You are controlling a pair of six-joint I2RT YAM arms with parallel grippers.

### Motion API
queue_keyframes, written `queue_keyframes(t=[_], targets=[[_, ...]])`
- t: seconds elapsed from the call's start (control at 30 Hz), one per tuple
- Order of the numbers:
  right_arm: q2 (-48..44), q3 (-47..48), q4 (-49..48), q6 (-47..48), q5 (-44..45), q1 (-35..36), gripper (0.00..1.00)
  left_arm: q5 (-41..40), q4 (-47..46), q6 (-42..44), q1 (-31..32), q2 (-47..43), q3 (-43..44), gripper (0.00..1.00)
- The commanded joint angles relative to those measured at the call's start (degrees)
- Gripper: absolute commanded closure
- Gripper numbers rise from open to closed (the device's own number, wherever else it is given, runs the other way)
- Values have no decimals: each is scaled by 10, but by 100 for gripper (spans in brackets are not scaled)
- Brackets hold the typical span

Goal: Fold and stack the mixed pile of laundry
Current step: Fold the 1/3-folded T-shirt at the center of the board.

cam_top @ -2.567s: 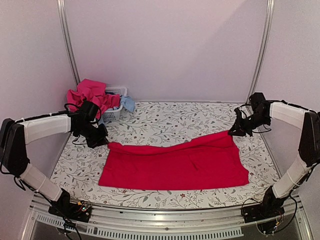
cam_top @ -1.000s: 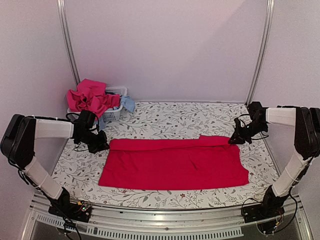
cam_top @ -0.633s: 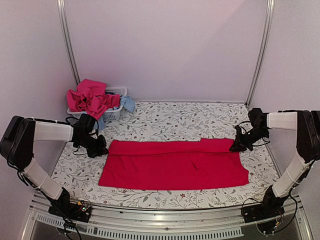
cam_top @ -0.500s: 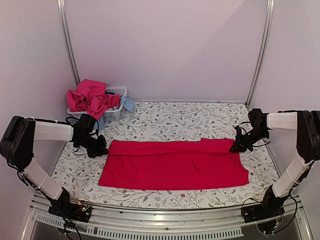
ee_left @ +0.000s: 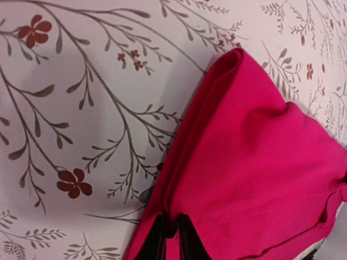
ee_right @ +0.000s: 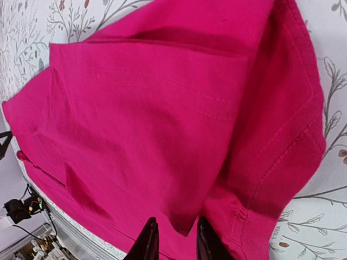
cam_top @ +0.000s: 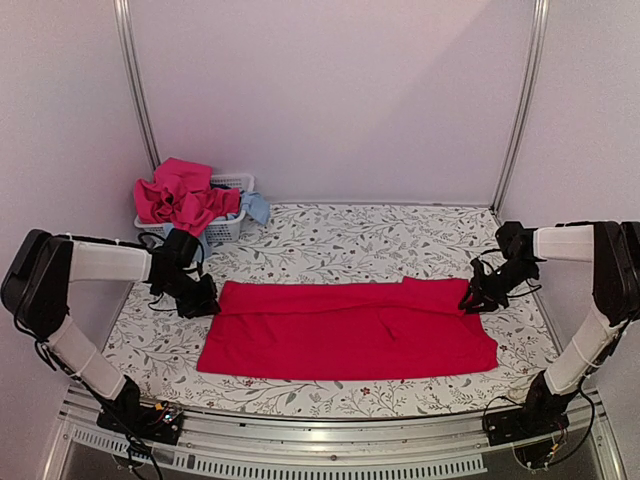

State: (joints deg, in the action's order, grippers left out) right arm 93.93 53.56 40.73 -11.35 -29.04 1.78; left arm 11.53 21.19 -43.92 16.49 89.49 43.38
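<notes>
A large red garment (cam_top: 350, 330) lies flat on the table, folded lengthwise with its doubled edge at the far side. My left gripper (cam_top: 205, 300) sits low at its far left corner. In the left wrist view the left gripper (ee_left: 172, 218) is shut on a fold of the red garment (ee_left: 255, 162). My right gripper (cam_top: 470, 298) rests at the far right corner. In the right wrist view the right gripper (ee_right: 177, 219) stands slightly open, a loose corner of the garment (ee_right: 162, 119) lying between its fingers. The rest of the laundry pile (cam_top: 180, 195), pink-red pieces with a light blue one (cam_top: 255, 207), fills the basket.
The white slatted basket (cam_top: 228, 228) stands at the table's back left corner, just behind my left arm. The floral tablecloth (cam_top: 350, 240) shows beyond the garment. Metal frame posts (cam_top: 520, 100) rise at both back corners.
The garment's raised far edge has come down and now lies flat and straight. Both grippers have sunk to the table with it. The right jaws have parted a little.
</notes>
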Motion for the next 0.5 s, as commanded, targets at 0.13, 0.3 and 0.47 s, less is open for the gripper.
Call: queue_keyframes(t=[0.13,0.3,0.47], targets=[[-33,70,24,7,16,-4,61,-29,0,90,45,-33,129,48],[2,108,1,-2,17,-5,61,-21,-2,121,84,29,232,45],[42,119,-16,-4,25,-5,61,-30,2,122,115,68,275,45]])
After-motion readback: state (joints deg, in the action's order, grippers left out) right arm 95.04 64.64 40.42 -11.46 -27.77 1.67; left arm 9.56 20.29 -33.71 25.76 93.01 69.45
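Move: The left fingers still pinch the near edge of the T-shirt's turned-back strip. From the left hand the folded T-shirt's middle is some 28 cm to the right and 5 cm back, its far left corner about 6 cm ahead and 2 cm right, the laundry basket roughly 24 cm ahead and 3 cm left. From the right hand, already loosening on the strip's other end, that middle is about 25 cm left and 5 cm back, the far right corner 5 cm ahead and 2 cm right; the cloth is roughly 1 cm below the left hand and 3 cm below the right. The left fingers open to about half and come free of the strip's edge, and the hand lifts fast by about 15 cm while swinging forward and to the right, up and away from the cloth to just beyond the far edge, the fingertips tilting some 25 degrees forward as the wrist turns clockwise. The right fingers, already parting, spread further and let the cloth go; that hand then moves forward about 6 cm and up nearly as much, from the near edge of the strip to above the far right corner, staying open and tipping slightly forward. ##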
